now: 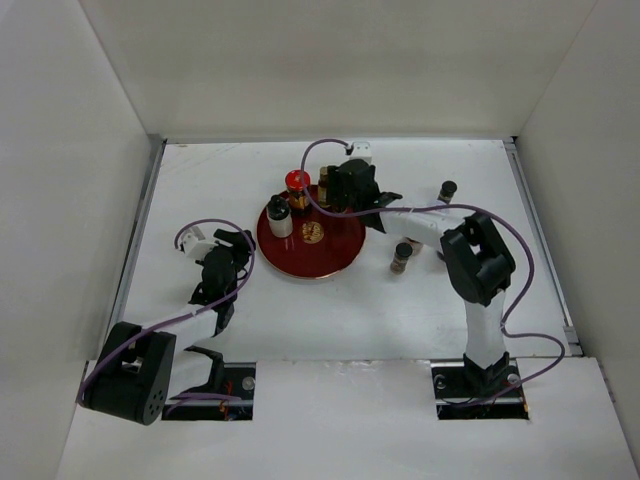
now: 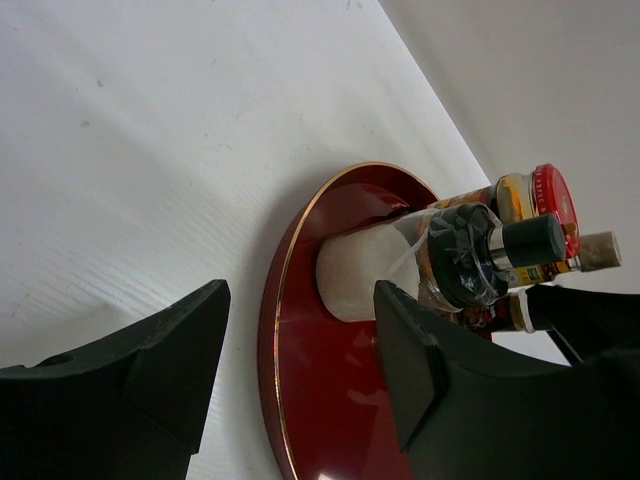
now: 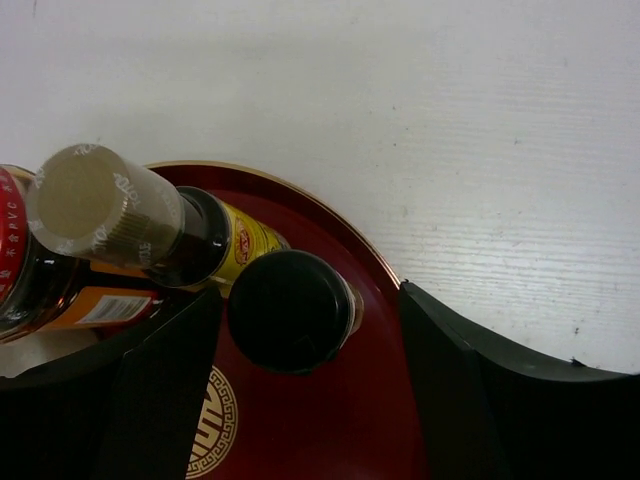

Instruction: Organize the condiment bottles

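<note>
A round red tray [image 1: 305, 268] in the middle of the table carries several condiment bottles. Among them are a red-capped one [image 1: 296, 181] and a white jar with a black cap [image 1: 279, 215]. My right gripper [image 1: 336, 192] hangs over the tray's far side. In the right wrist view its jaws [image 3: 308, 300] stand open around an upright black-capped bottle [image 3: 290, 312], with a gap on the right side. Beside that bottle stands a yellow-labelled bottle with a pale cap [image 3: 100, 205]. My left gripper [image 2: 300, 300] is open at the tray's [image 2: 330, 400] left rim, holding nothing. The white jar [image 2: 360, 270] lies just beyond it.
Two small dark bottles stand on the table off the tray, one just to its right [image 1: 401, 258] and one farther back right [image 1: 447, 189]. White walls close in the table on the left, right and far sides.
</note>
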Motion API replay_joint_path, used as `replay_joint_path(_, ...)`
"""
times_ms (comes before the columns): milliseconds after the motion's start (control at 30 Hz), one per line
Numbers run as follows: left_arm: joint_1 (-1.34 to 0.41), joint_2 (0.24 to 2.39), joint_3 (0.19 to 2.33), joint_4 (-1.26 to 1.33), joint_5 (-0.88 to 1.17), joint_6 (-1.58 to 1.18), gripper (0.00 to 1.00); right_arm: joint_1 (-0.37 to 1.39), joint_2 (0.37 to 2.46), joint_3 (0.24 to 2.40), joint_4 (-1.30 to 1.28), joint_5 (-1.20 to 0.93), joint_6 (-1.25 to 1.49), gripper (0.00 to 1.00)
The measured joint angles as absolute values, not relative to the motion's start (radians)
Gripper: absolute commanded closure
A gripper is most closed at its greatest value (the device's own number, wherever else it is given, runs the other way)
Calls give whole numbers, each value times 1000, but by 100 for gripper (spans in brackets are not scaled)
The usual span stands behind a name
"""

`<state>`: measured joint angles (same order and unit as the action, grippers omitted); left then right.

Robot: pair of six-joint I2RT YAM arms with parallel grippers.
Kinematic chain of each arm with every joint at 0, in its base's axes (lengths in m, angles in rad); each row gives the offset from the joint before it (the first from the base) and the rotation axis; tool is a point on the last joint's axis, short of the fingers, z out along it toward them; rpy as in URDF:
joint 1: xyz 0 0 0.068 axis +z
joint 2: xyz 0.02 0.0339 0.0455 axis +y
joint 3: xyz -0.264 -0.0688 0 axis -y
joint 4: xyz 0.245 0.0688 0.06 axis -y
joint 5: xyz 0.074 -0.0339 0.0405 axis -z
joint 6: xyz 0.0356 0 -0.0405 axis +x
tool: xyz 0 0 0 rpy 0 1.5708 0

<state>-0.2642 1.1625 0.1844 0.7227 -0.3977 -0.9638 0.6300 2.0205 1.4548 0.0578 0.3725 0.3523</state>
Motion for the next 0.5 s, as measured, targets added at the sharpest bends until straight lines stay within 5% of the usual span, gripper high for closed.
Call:
replay_joint_path(267, -265, 1161, 184, 722, -397, -963, 42, 643, 1734, 1242, 63, 399, 356, 25)
replay_joint_path(400, -265, 1161, 184, 722, -395, -965, 42, 653, 1509, 1076, 75, 440, 356, 59)
replay_joint_path(500, -273, 1161, 184, 723, -395, -966, 42, 664, 1353, 959, 56, 488, 368, 62)
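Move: The small dark-capped bottle just set in the tray stands between the right hand's already open fingers, the yellow-labelled bottle about 4 cm left of it and 2 cm farther out. The remaining small bottle is about 15 cm back and 13 cm right of the hand, slightly lower; a white-lidded jar stands 10 cm back and 16 cm right. From the left hand, that remaining bottle is about 32 cm right, level ahead. The right hand backs clear of the placed bottle, about 11 cm back, 10 up and 9 right, fingers half closing. ##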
